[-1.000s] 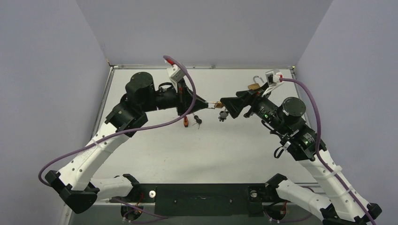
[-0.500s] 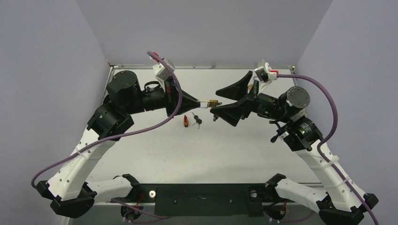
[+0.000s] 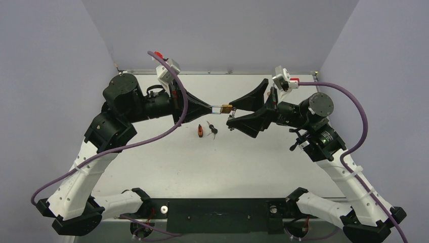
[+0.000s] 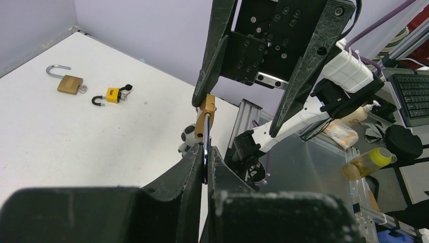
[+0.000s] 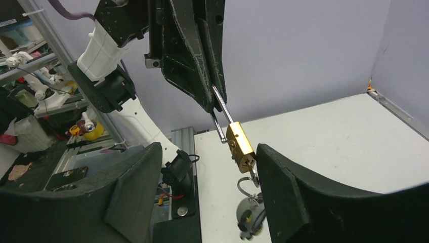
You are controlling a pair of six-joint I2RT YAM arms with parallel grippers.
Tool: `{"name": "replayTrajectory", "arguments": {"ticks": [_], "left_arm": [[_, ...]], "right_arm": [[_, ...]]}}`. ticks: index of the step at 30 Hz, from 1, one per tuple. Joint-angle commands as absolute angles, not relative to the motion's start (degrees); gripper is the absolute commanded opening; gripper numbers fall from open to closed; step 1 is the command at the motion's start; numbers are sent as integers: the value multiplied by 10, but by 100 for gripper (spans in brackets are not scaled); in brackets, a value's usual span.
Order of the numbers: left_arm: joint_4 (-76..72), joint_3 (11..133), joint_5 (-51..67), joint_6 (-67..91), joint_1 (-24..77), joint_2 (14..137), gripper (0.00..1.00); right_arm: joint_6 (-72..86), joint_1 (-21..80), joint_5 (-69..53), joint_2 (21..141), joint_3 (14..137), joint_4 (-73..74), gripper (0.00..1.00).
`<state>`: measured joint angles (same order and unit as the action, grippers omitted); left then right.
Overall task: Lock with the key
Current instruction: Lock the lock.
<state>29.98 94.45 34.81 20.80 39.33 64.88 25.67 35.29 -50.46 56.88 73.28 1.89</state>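
Observation:
My left gripper (image 3: 210,108) is shut on the steel shackle (image 4: 206,144) of a brass padlock (image 3: 226,108) and holds it in the air over the table's middle. The shackle (image 5: 220,117) stands open at one leg. A key (image 5: 251,173) sits in the bottom of the padlock's body (image 5: 240,144), and a ring with a small toy hangs from it. My right gripper (image 3: 237,111) is open, its two fingers (image 5: 303,192) astride the padlock body, one close beside the key. It holds nothing.
A red-handled key (image 3: 200,131) and a dark key bunch (image 3: 212,129) lie on the table below the padlock. A second brass padlock (image 4: 69,83) and a small yellow padlock (image 4: 112,94) lie near the far right corner.
My right gripper has closed partway at the key end. My left arm has drawn back to the left with the padlock. The right arm has moved up and to the left.

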Motion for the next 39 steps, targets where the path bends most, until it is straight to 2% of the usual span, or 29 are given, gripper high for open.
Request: {"name": "replayTrajectory", "arguments": {"ticks": [1,8,13,21,28,39], "left_arm": [[279,968,367,222,390,643,0],[253,964,390,241,389,641,0],[244,961,400,251,389,641,0],[219,956,413,267,385,643,0],[209,951,416,276,382,647,0],[197,935,421,283,381,649,0]], "right_arm": [[285,354,-530,564,726,-71,63],[296,358,-531,568,720,-86,55],[295,359,-531,569,718,-86,46],[294,359,-539,567,710,-84,44],[295,359,-539,559,705,-82,31],[345,360,-536,551,691,-137,27]]}}
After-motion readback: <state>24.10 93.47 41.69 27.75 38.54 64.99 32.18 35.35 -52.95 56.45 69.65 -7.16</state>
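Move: The small brass lock hangs by its shackle from the left fingertips, its body about 5 cm to the left hand's right and level with it. From the open right hand the body is about 2 cm to the left and 1 cm ahead, nearest the forward finger, with the shackle another 3 cm farther left. The keychain dangles about 5 cm below the body. Left hand, keeping the shackle, draws the lock back and up about 2 cm while right fingers narrow around it. ##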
